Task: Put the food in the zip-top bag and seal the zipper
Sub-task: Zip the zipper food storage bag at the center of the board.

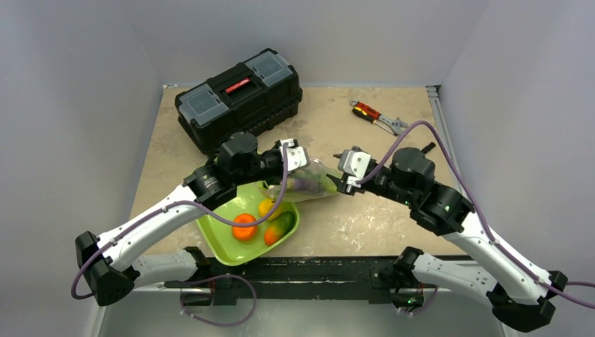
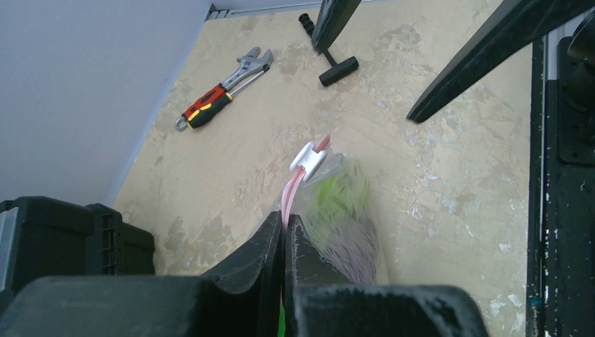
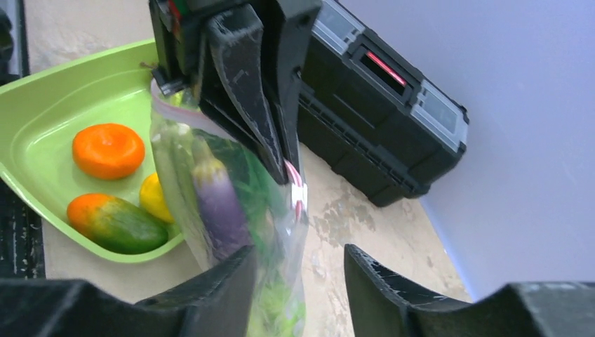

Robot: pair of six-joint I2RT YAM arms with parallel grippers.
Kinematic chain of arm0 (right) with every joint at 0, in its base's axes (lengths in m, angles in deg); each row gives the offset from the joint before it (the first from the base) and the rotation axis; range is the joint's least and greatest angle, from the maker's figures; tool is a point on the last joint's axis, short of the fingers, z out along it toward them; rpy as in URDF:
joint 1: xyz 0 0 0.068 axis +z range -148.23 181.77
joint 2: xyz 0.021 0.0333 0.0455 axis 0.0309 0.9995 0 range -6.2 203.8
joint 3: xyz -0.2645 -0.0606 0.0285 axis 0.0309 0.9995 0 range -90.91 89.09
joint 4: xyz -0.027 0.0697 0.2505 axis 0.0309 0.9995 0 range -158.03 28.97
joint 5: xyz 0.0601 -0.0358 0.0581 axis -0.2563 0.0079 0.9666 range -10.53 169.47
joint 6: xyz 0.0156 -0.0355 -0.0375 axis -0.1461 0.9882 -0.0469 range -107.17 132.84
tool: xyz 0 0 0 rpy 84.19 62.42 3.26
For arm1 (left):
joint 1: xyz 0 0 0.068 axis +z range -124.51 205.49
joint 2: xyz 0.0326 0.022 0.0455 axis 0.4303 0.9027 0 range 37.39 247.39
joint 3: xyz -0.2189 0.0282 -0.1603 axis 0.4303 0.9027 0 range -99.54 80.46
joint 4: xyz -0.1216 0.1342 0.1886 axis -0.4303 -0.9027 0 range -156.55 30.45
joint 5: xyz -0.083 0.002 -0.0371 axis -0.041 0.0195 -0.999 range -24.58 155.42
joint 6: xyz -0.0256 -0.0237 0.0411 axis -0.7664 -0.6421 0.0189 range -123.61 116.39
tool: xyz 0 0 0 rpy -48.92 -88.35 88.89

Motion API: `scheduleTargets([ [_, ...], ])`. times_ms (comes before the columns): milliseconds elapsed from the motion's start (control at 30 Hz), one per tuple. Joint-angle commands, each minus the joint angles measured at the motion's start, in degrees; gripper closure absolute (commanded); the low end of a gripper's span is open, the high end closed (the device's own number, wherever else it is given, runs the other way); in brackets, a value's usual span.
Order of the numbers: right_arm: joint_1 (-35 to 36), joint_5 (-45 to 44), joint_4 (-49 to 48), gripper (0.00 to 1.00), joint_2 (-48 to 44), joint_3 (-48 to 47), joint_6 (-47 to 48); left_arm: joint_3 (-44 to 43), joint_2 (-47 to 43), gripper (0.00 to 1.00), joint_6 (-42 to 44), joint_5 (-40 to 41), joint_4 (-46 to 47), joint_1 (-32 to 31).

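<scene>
The clear zip-top bag [image 1: 309, 184] hangs between my two arms, just right of the tray. Inside it I see a purple eggplant [image 3: 217, 203] and leafy green food. My left gripper [image 2: 286, 219] is shut on the pink zipper [image 2: 291, 186], a short way behind its white slider [image 2: 309, 160]. My right gripper [image 3: 298, 256] is open at the bag's other end. The bag [image 3: 231, 203] is still beyond the fingertips, not clamped. An orange [image 1: 244, 226], a yellow fruit [image 1: 267, 207] and an orange-green fruit [image 1: 279, 228] lie in the tray.
The lime-green tray [image 1: 217, 232] sits at the near left under my left arm. A black toolbox [image 1: 238, 98] stands at the back left. A red-handled wrench [image 1: 377, 117] lies at the back right. Walls close in the table on three sides.
</scene>
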Motion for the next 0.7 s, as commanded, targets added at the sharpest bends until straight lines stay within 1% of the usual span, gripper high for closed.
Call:
scheduleTargets([
  [0,0.2,3.8,0.9,0.55,5.7,-5.4,4.8,-3.5,0.6,1.00,-2.9,-1.9,0.0,-0.1],
  [100,0.3,2.9,2.5,0.59,8.1,-7.8,6.9,-3.9,0.9,1.00,-2.9,-1.9,-0.7,-0.3],
  [267,0.5,4.0,2.5,0.55,9.1,-9.2,8.0,-4.3,1.1,1.00,-3.1,-2.0,-1.0,-0.3],
  [333,0.5,3.8,2.7,0.56,9.4,-9.2,8.4,-4.4,1.0,1.00,-3.2,-2.1,-1.1,-0.3],
  [667,0.6,4.3,2.9,0.71,10.2,-9.5,8.5,-4.3,1.0,1.00,-2.9,-2.3,-1.2,-0.4],
])
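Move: The white zipper slider lies about 4 cm to the right hand's left, 3 cm ahead and 1 cm below. The bag's filled body hangs some 12 cm below that hand, 7 cm to its left and 1 cm back; the mango in the tray is about 13 cm left, 14 cm back, well below. From the left hand, pinching the zip strip, the slider is some 4 cm right, 2 cm ahead and 1 cm lower. Right hand goes left some 3 cm and forward 2 to straddle the slider, fingers closing partway; left keeps hold. ##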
